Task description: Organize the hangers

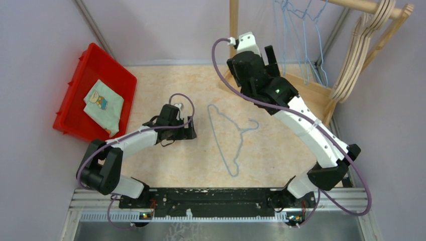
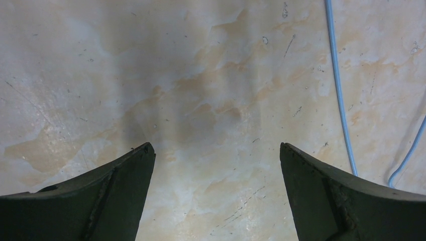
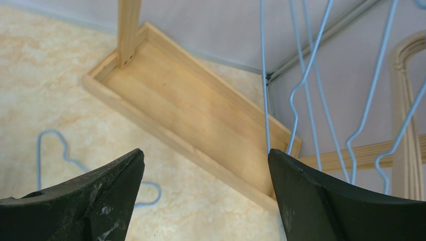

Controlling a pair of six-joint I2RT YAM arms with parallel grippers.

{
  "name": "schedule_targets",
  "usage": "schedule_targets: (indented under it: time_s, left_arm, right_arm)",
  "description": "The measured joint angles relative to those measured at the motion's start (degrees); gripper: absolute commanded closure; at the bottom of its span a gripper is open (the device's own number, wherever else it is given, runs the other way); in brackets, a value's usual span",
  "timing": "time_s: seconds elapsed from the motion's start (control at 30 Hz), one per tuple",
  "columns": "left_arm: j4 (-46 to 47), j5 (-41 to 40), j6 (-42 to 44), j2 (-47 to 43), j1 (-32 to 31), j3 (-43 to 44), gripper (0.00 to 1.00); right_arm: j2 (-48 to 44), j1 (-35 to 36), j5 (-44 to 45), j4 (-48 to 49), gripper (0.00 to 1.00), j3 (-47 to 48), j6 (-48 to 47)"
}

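A light-blue wire hanger (image 1: 227,138) lies flat on the table between the arms; its wire (image 2: 339,95) runs down the right of the left wrist view and its hook (image 3: 52,150) shows in the right wrist view. Other blue wire hangers (image 1: 301,35) (image 3: 306,75) hang from the rack's rail, with several wooden hangers (image 1: 359,50) (image 3: 407,130) at the right end. My left gripper (image 1: 190,131) (image 2: 216,150) rests low over bare table, open and empty. My right gripper (image 1: 269,57) (image 3: 206,153) is raised beside the hanging blue hangers, open with nothing between its fingers.
The wooden rack has a post (image 1: 233,20), a top rail (image 1: 359,5) and a tray-like base (image 3: 191,110) at the back right. A red bin (image 1: 80,85) holding a folded cloth (image 1: 104,103) stands at the back left. Purple cables (image 1: 221,60) loop off both arms.
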Motion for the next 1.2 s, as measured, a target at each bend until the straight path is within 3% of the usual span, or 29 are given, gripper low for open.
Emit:
schedule_targets:
  time_s: [0.33,0.67,1.07,1.2]
  left_arm:
    - [0.0,0.6,-1.1,0.8,0.0,0.0,0.01]
    - [-0.2,0.8,-1.6,0.8,0.0,0.1,0.01]
    - [-2.0,0.9,-2.1,2.2,0.0,1.7,0.01]
    - [-2.8,0.9,-2.1,2.9,0.0,2.4,0.01]
  right_arm:
    - [-6.3,4.1,-4.2,-7.3,0.15,-13.6,12.3]
    - [-11.2,4.2,-17.0,-6.3,0.24,-38.6,24.1]
    - [-12.5,4.2,-35.9,5.8,0.33,-58.4,33.1]
    - [-7.9,4.0,-38.4,11.6,0.45,-59.4,35.7]
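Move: The blue hanger lying on the table is what the right hand heads for: its middle is about 42 cm below that hand, some 11 cm back and 7 cm to the left. The hung blue hangers are about 16 cm ahead and 15 cm right, their middles some 10 cm lower; the rack's tray lies about 9 cm ahead, 10 cm right and 40 cm below. From the left hand, the table hanger is some 15 cm right, 3 cm back and 4 cm below. The right hand, empty, leaves the hung hangers and plunges some 35 cm down while drawing back about 14 cm, easing its descent as it nears the blue hanger on the table. The wrist tips the fingers from nearly level to steeply down, its left side lifting a little; late on, the hand also shifts left, about 5 cm in all, and the fingers narrow by about a third but stay open, ending a few centimetres above the hanger's near end, no touch seen. ##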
